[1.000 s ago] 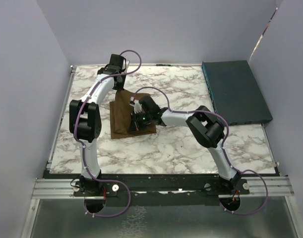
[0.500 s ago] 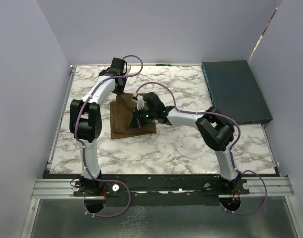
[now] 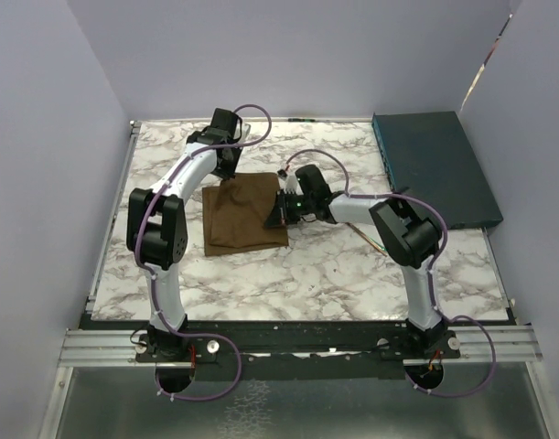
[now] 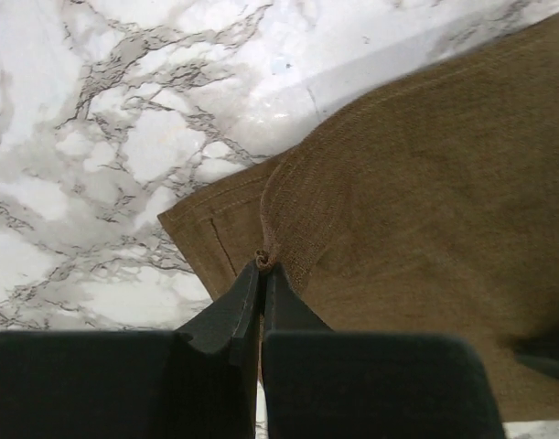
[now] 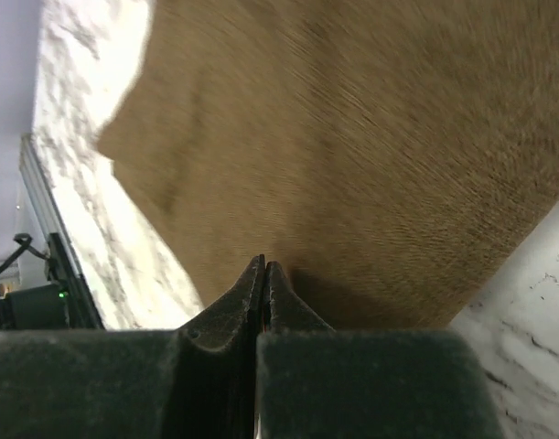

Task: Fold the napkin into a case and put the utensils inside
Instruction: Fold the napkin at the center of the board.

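Observation:
The brown napkin [image 3: 242,219] lies as a broad, roughly square fold on the marble table [image 3: 334,270], left of centre. My left gripper [image 3: 231,174] is at its far edge. In the left wrist view the gripper [image 4: 263,263] is shut on a small pinch of the upper layer's corner, and the napkin [image 4: 425,183] spreads out to the right. My right gripper [image 3: 279,212] is at the napkin's right edge. In its own view the gripper [image 5: 264,263] is shut where the cloth [image 5: 352,137] runs up to the tips. A thin thing, likely a utensil, lies right of the napkin, partly under my right arm. No case is in view.
A dark teal flat box [image 3: 435,169] lies at the back right of the table. Pale walls enclose the left, back and right sides. The metal rail [image 3: 297,343] with both arm bases runs along the near edge.
Both grippers have moved to the right, the right one from the napkin's middle to its right edge. The raised flap at the far edge now lies flatter.

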`<action>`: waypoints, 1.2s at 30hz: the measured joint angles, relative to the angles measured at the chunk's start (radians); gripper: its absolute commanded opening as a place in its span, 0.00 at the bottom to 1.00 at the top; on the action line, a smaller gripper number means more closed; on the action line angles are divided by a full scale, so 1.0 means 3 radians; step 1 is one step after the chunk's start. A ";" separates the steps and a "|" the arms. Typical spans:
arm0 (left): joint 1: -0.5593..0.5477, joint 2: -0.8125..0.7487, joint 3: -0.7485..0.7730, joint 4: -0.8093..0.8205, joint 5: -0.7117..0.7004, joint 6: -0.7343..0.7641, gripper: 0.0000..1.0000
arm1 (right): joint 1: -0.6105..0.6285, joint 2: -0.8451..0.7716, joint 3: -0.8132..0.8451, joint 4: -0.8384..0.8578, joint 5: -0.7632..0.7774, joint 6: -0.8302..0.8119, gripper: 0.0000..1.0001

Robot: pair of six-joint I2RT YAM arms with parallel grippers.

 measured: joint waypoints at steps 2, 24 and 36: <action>-0.0043 -0.0050 -0.0001 -0.0033 0.0048 -0.0015 0.00 | 0.0004 0.0174 0.0011 -0.0003 -0.0031 0.0029 0.01; -0.0240 -0.0362 -0.0165 -0.0210 0.0346 -0.0060 0.00 | -0.0207 0.0830 0.1129 -0.0084 -0.0240 0.0444 0.01; -0.0251 -0.0383 -0.0163 -0.0212 0.0415 -0.0061 0.00 | -0.0183 0.1029 0.1138 0.0221 0.0001 0.0793 0.01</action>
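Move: The left hand already pinches the upper layer's far left part; the napkin's middle lies about 10 cm back, 5 cm right and 9 cm below it, and the far right corner 15 cm right and 2 cm ahead. The right hand's next spot, by the raised flap, is some 9 cm ahead, 3 cm left and 3 cm below; the far right corner is 16 cm ahead and 4 cm right of the right hand, the fork's middle about 27 cm right and 1 cm back. The right hand's shut fingertips come to press on the napkin beside the lifted flap: they dip about 3 cm, hop up and forward, then sink onto the cloth about 9 cm farther out and slightly left, tilting a little. The left hand keeps its pinch and draws the flap right and back some 6 cm, rising about 3 cm, then all but rests. ##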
